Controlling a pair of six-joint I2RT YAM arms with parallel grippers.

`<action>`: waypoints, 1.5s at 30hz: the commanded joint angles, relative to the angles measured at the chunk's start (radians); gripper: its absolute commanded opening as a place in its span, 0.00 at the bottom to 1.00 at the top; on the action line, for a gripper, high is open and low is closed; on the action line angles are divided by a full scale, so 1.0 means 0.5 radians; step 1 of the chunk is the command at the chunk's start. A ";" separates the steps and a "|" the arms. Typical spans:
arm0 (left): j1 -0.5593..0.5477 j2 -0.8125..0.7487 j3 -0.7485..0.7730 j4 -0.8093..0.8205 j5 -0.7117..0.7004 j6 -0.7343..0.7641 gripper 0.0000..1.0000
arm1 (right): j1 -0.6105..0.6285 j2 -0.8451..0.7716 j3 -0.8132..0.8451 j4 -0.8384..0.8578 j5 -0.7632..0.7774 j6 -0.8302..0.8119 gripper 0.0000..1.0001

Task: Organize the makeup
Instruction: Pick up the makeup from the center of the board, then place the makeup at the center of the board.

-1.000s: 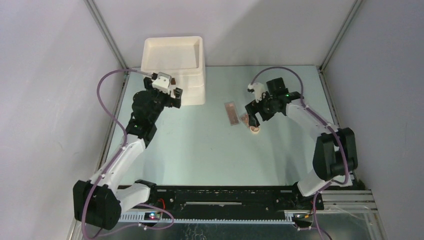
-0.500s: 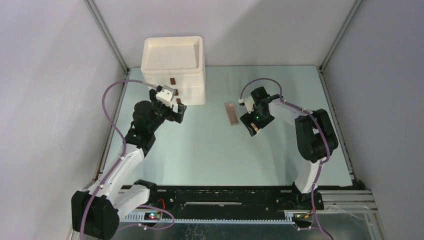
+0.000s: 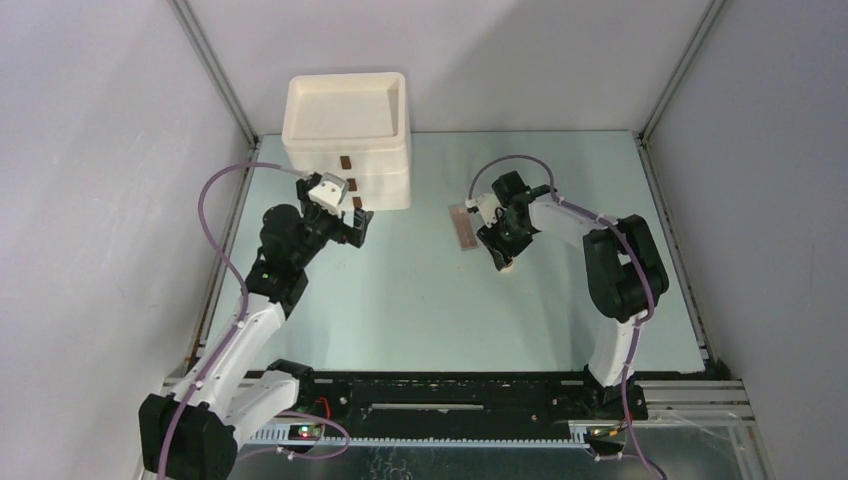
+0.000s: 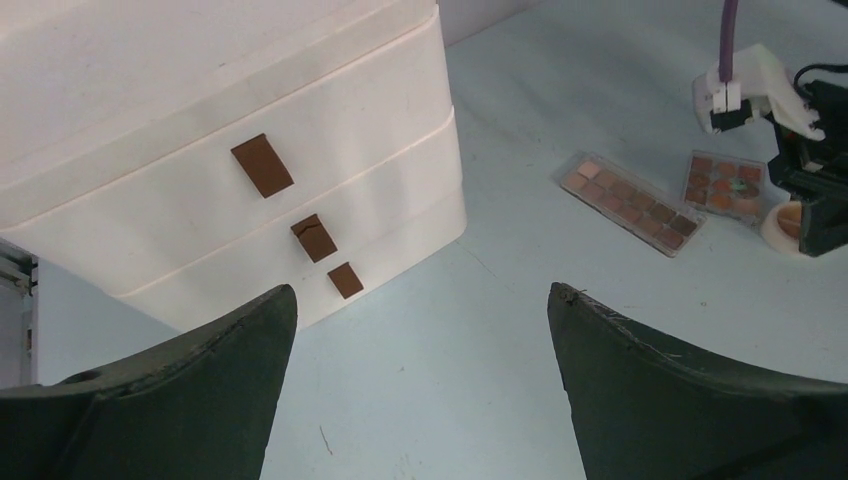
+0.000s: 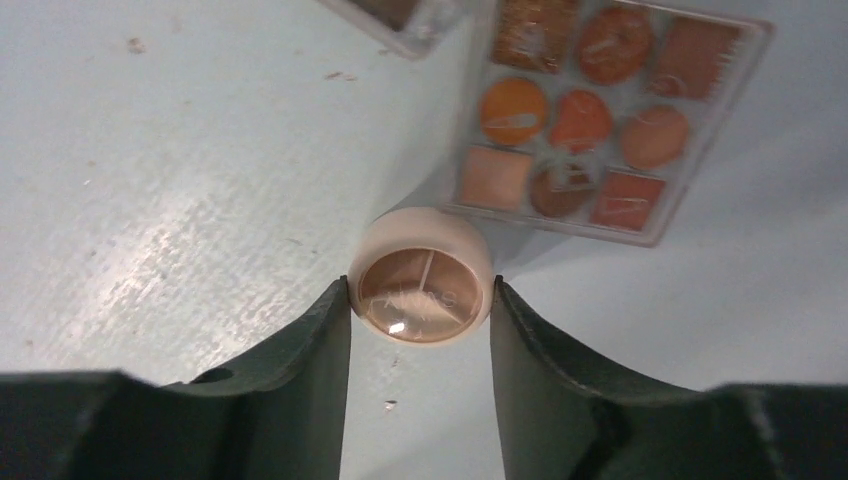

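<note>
The round compact (image 5: 421, 290), cream-rimmed with a brown divided top, lies on the table between my right gripper's (image 5: 420, 287) fingertips, which touch both of its sides. Just beyond it lies a square palette (image 5: 600, 110) of orange and brown pans, and a corner of the long palette (image 5: 400, 15) shows at the top. From above, the right gripper (image 3: 503, 257) points down beside the long palette (image 3: 462, 226). My left gripper (image 4: 420, 290) hangs wide open over bare table, holding nothing, in front of the cream drawer box (image 4: 200, 120). The left wrist view also takes in the long palette (image 4: 630, 203), square palette (image 4: 725, 183) and compact (image 4: 783, 222).
The cream three-drawer box (image 3: 345, 120) stands at the back left with an open tray on top and brown tabs (image 4: 262, 165) on its drawer fronts. Metal frame posts (image 3: 215, 70) rise at the back corners. Grey walls close in the table.
My right arm swung in and came down over the round compact, and its jaws closed from wide open onto the compact's sides. The left gripper drew back a little from the drawer box, still open.
</note>
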 commanded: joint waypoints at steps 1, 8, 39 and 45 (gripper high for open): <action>0.007 -0.095 -0.037 0.040 0.046 0.062 1.00 | 0.119 -0.017 0.093 -0.083 -0.090 -0.032 0.46; 0.008 -0.210 -0.037 -0.042 0.073 0.108 1.00 | 0.445 -0.106 0.206 -0.101 -0.191 -0.113 0.39; 0.004 -0.389 -0.057 -0.581 0.641 0.388 1.00 | 0.737 0.044 0.464 -0.126 -0.265 -0.038 1.00; -0.029 -0.290 -0.043 -0.567 0.725 0.328 1.00 | 0.515 -0.288 0.320 -0.195 -0.516 -0.099 1.00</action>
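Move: My right fingers already pinch the round makeup pot just above the table. The empty board centre it goes to lies some 18 cm left and 7 cm back; the square palette is about 5 cm ahead and 3 cm left, the long palette 7 cm ahead and 10 cm left. From my open left hand the pot lies roughly 36 cm right, level ahead and 22 cm lower; the drawer cabinet stands about 20 cm straight ahead, its middle 12 cm lower. I carry the pot in my right hand about 18 cm left and 7 cm back, arching some 5 cm up midway and turning nearly 30 degrees counter-clockwise, then lower it, open wide to let go, and rise about 5 cm, easing right. Meanwhile my open left hand draws back about 7 cm, drifts right and ends lower, turning some 20 degrees clockwise towards the board centre. ##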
